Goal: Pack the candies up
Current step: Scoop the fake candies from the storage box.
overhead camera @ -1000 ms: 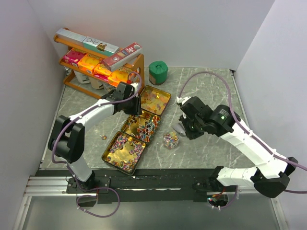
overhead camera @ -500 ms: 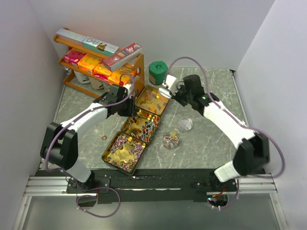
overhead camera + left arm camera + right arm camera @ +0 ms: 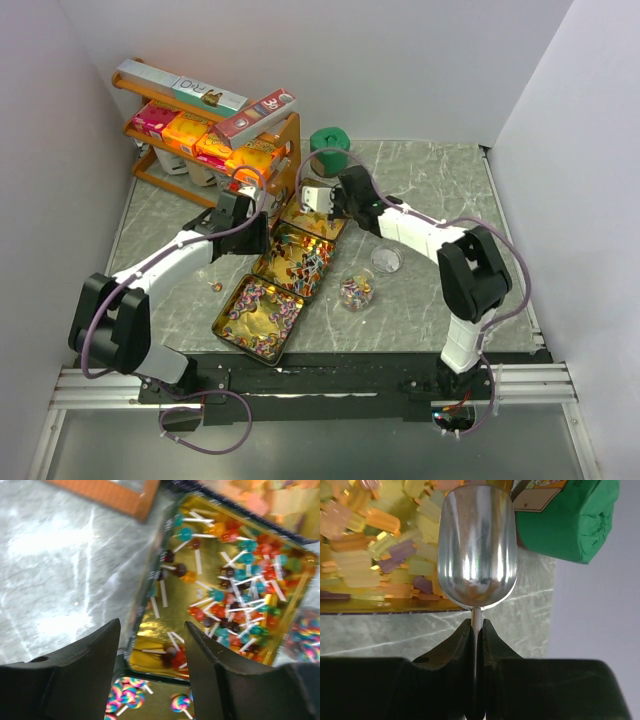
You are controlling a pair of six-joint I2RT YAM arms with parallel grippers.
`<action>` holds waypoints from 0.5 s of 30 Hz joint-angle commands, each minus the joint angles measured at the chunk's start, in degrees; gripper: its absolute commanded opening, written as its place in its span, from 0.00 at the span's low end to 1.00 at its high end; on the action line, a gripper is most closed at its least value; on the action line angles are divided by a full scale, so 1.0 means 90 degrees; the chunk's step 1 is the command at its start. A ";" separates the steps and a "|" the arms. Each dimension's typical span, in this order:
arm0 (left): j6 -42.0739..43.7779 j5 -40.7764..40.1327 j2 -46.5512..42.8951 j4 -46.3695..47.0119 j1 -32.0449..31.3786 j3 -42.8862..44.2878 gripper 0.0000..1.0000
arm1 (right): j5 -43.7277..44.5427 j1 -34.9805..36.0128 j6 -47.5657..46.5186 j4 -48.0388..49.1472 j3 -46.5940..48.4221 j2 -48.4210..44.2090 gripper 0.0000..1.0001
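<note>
Three gold tins lie in a diagonal row. The far tin (image 3: pixel 335 213) holds orange-yellow candies (image 3: pixel 367 530). The middle tin (image 3: pixel 268 262) holds red-blue lollipop candies (image 3: pixel 240 580). The near tin (image 3: pixel 228 318) holds pink-purple swirl candies (image 3: pixel 122 690). My right gripper (image 3: pixel 476 625) is shut on the handle of a metal scoop (image 3: pixel 477 545), whose empty bowl hangs over the far tin's edge. My left gripper (image 3: pixel 152 627) is open over the middle tin's near corner, nothing between its fingers. A small jar (image 3: pixel 356 290) right of the tins holds mixed candies.
An orange rack (image 3: pixel 210 135) of cardboard boxes stands at the back left, close behind the left arm. A green roll (image 3: pixel 328 150) sits behind the far tin. A clear round lid or dish (image 3: pixel 386 259) lies by the jar. One stray candy (image 3: pixel 215 286) is on the table.
My right arm has swung from the table's right-centre over to the far tin, carrying the scoop. My left gripper has drawn back leftward and its jaws have widened.
</note>
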 commanded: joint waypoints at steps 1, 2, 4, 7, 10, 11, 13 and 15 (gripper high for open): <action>0.0053 -0.0547 0.0156 0.0088 0.0019 -0.0078 0.58 | 0.0749 -0.0007 -0.0871 0.0797 0.0345 0.0249 0.00; 0.0053 -0.0644 0.0225 0.0049 0.0019 -0.0039 0.57 | 0.0769 0.0002 -0.0920 0.0768 0.0384 0.0289 0.00; 0.0044 -0.0703 0.0401 0.0030 0.0019 0.0048 0.54 | 0.0865 0.0012 -0.1018 0.0797 0.0394 0.0347 0.00; 0.0044 -0.0723 0.0635 -0.0068 0.0029 0.0146 0.46 | 0.0954 0.0002 -0.1232 0.0787 0.0346 0.0445 0.00; 0.0044 -0.0606 0.0753 -0.0068 0.0019 0.0147 0.39 | 0.0877 0.0003 -0.1525 0.0738 0.0209 0.0397 0.00; 0.0044 -0.0586 0.0792 -0.0078 0.0019 0.0147 0.38 | 0.0828 0.0012 -0.1565 0.0748 0.0131 0.0406 0.00; 0.0034 -0.0538 0.0899 -0.0127 0.0019 0.0185 0.34 | 0.0856 0.0041 -0.1730 0.0690 0.0092 0.0426 0.00; 0.0024 -0.0489 0.0968 -0.0156 0.0019 0.0215 0.32 | 0.0896 0.0041 -0.1819 0.0768 -0.0064 0.0377 0.00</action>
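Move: The lollipop tray's left rim lies about 6 cm below the left hand and 1 cm to its left, the tray's middle 6 cm to its right; the swirl-pop tray sits 14 cm back and 2 cm left. The popsicle tray's middle is some 4 cm ahead, 5 cm left and 10 cm below the right hand, which holds the scoop; the green bag stands 15 cm ahead and 2 cm left of this hand. The lollipop tray's left rim, near its near corner, comes between the left fingers as that hand sinks about 5 cm, drifts slightly left and narrows its gap without shutting. Over the popsicle tray the right hand keeps its hold on the scoop, easing some 2 cm forward and a little right, down 1 cm, while rolling its left side down about 10 degrees. ##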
